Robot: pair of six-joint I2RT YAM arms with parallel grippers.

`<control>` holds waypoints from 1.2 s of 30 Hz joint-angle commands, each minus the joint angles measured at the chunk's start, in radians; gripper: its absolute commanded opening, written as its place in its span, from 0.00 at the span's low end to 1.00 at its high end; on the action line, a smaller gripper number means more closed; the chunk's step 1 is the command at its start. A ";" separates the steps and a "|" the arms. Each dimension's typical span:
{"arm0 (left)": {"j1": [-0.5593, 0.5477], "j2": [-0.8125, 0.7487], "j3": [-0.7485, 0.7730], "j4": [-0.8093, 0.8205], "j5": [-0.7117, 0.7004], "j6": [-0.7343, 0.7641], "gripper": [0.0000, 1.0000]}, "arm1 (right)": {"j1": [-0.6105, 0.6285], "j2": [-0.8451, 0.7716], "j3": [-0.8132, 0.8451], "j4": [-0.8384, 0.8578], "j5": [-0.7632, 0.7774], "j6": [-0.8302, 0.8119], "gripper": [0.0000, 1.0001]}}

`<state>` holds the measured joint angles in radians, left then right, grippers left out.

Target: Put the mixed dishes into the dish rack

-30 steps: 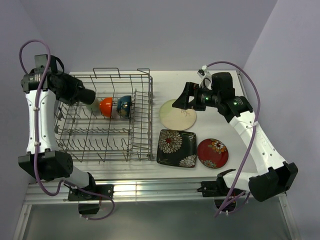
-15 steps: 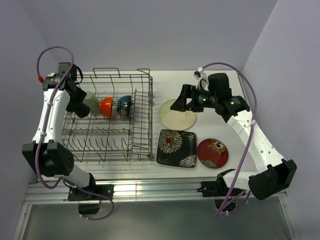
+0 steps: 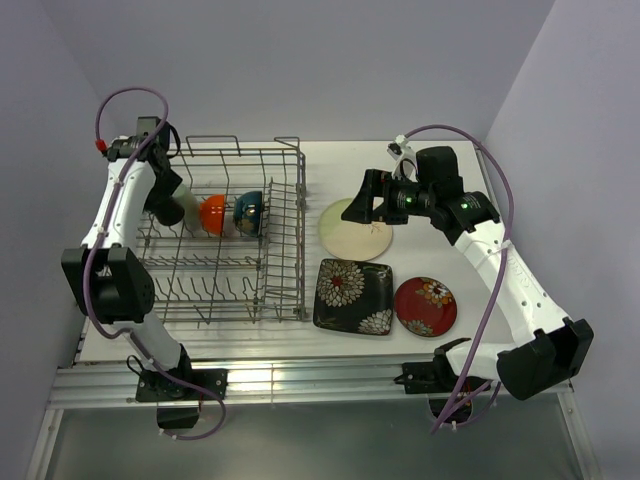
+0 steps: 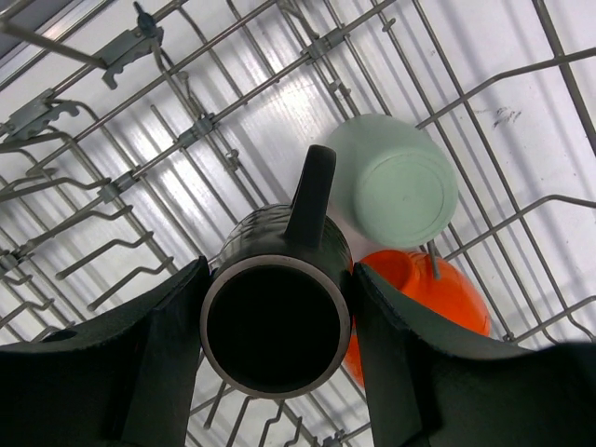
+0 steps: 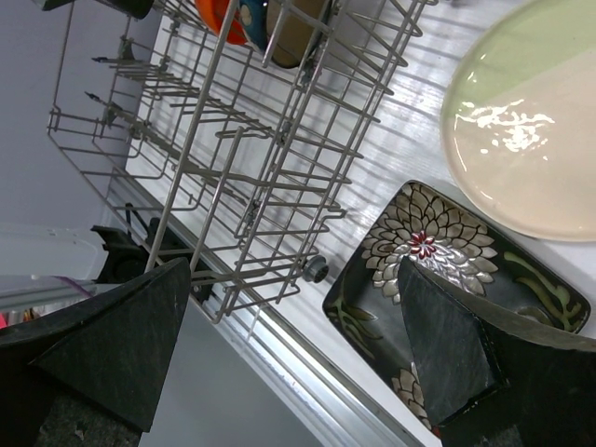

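Observation:
My left gripper (image 3: 168, 204) is shut on a dark brown cup (image 4: 276, 317) with its handle pointing away, held above the back left of the grey wire dish rack (image 3: 302, 235). Below it in the rack stand a pale green cup (image 4: 405, 182), an orange bowl (image 3: 212, 213) and a dark blue bowl (image 3: 250, 210). My right gripper (image 3: 352, 208) is open and empty above the left edge of the pale green-cream round plate (image 3: 362, 232). The black square floral plate (image 3: 352, 295) and the red floral plate (image 3: 426, 306) lie on the table in front of it.
The rack (image 5: 242, 140) fills the left half of the white table (image 3: 440, 240), with rows of upright tines in its front half. The table's metal front rail (image 3: 320, 380) runs along the near edge. Walls close in at the left and right.
My left arm has moved down, carrying the brown cup over the rack's back left corner. My right gripper has stayed over the pale plate.

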<state>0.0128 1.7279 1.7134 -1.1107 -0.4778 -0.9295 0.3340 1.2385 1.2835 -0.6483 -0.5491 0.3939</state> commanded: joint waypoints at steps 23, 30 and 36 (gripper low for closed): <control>-0.042 0.108 -0.103 0.101 0.021 0.044 0.67 | -0.015 0.056 0.065 -0.131 0.081 -0.009 1.00; -0.036 0.084 -0.159 0.087 0.037 0.044 0.89 | -0.021 0.157 0.068 -0.198 0.092 0.034 1.00; -0.024 0.038 -0.175 0.060 0.099 0.043 0.92 | -0.036 0.257 0.137 -0.220 0.152 0.063 1.00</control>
<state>-0.0162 1.8420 1.5345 -1.0283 -0.4145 -0.8848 0.3157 1.4559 1.3396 -0.8543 -0.4503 0.4366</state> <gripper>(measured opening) 0.913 0.995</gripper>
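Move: The black mug is already in the left fingers; the free spot for it in the rack is almost straight below that hand, about 1 cm ahead and 10 cm down. The green cup sits 5 cm ahead and 5 to the right of the hand, the orange bowl 3 ahead and 10 right, both about as low. From the empty right hand, the square plate lies 8 cm back, 1 left and 27 down; the cream plate is 12 ahead, level sideways and as low. The black mug, still pinched, goes down beside the green cup; after some 7 cm of descent the left fingers open and let go, and the hand sinks a little more around the mug while easing back and right, its fingers tipping more steeply down. The right hand, open and empty, first barely moves, then drops about 8 cm towards the square plate, tilting roughly 20 degrees downward. ##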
